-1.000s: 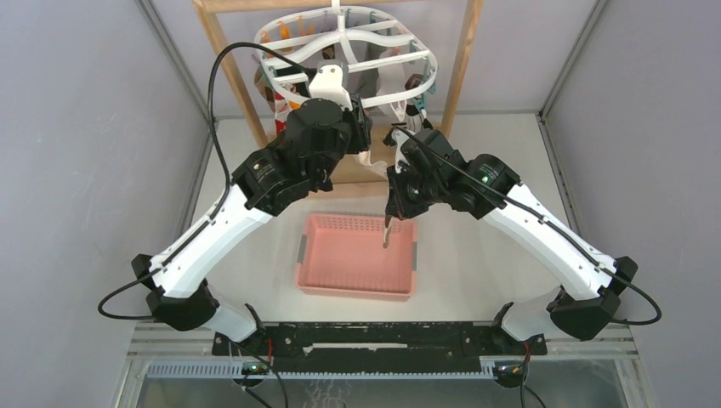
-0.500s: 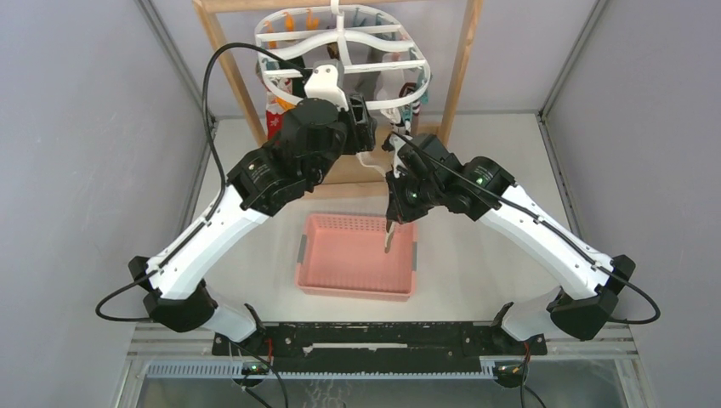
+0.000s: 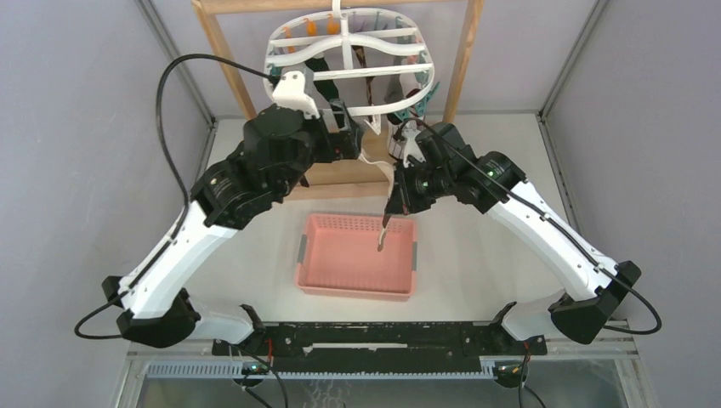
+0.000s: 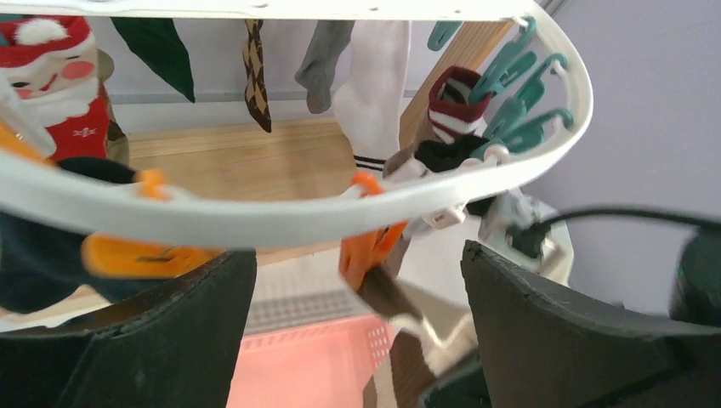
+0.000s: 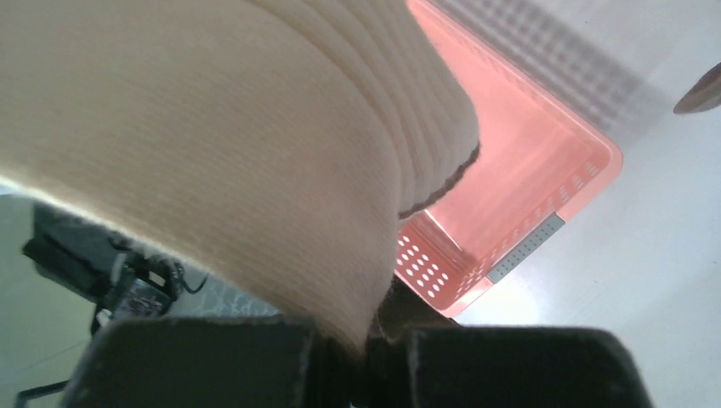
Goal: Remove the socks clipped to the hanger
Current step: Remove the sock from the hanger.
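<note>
The white oval hanger [image 3: 353, 47] hangs at the back with several socks clipped to it. In the left wrist view these include a red Santa sock [image 4: 51, 93], a brown argyle sock [image 4: 255, 76], a grey sock [image 4: 323, 68] and a white black-striped sock [image 4: 370, 93]. My left gripper [image 3: 344, 119] stands wide open just under the hanger rim [image 4: 298, 208], with an orange clip [image 4: 370, 246] between its jaws. A beige-and-brown sock [image 3: 383, 238] dangles over the pink basket, and my right gripper [image 3: 395, 208] is shut on it. Blur hides whether its top still sits in that clip.
A pink perforated basket [image 3: 357, 293] sits on the table between the arms. The wooden frame [image 3: 463, 59] carries the hanger and stands close behind both grippers. Teal clips [image 4: 510, 110] hang at the hanger's right end. Grey walls close in both sides.
My left gripper has opened wide and its arm has shifted left. The hanger has swung back to the right. The right gripper keeps its hold on the sock.
</note>
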`<action>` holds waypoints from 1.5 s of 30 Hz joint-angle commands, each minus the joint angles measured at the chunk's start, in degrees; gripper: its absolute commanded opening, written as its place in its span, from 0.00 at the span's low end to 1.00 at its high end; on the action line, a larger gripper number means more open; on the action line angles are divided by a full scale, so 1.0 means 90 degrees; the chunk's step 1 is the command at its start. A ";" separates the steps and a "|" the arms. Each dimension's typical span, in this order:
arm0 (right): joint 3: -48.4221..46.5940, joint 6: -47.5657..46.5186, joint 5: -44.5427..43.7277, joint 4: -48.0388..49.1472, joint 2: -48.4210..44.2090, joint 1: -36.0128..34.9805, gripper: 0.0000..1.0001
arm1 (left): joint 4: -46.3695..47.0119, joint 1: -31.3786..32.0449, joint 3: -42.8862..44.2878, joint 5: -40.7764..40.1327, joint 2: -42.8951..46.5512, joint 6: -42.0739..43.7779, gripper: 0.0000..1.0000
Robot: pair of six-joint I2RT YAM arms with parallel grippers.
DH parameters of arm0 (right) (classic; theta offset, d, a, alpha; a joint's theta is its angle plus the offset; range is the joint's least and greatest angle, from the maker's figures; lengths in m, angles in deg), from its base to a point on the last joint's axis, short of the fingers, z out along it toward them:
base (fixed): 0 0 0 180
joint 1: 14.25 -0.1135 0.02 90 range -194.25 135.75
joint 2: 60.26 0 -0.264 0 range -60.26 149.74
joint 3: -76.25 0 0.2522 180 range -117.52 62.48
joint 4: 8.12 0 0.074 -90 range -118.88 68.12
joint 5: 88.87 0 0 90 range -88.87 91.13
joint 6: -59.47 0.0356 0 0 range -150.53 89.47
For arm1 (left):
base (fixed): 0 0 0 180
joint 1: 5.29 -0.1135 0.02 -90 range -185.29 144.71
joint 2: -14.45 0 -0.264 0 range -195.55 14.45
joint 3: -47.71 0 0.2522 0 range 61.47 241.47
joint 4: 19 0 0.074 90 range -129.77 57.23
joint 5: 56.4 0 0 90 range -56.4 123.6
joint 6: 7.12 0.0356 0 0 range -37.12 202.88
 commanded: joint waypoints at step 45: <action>0.1033 0.4398 0.3885 0.4426 -0.0465 0.1505 0.00 | 0.0145 0.0233 -0.2922 0.2967 0.2008 -0.0673 0.91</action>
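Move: From the left hand, open, the cream-and-brown sock's middle is about 7 cm back, 7 cm right and 15 cm below. The orange clip holding its upper end is 3 cm ahead and 3 cm right, barely lower; the black sock is 1 cm ahead, 6 cm left and 4 cm below. The right hand already pinches the cream-and-brown sock; that orange clip lies roughly 10 cm ahead, 5 cm left and 15 cm above it. Rising about 9 cm and easing left and a little forward, the right hand carries its pinched sock up towards the orange clip, rolling some 45 degrees until its fingers point left, nearly level. The open left hand backs off the clip, first edging left and slightly up, then sinks and swings clockwise with its fingers tipping down, closing in on the held sock. ##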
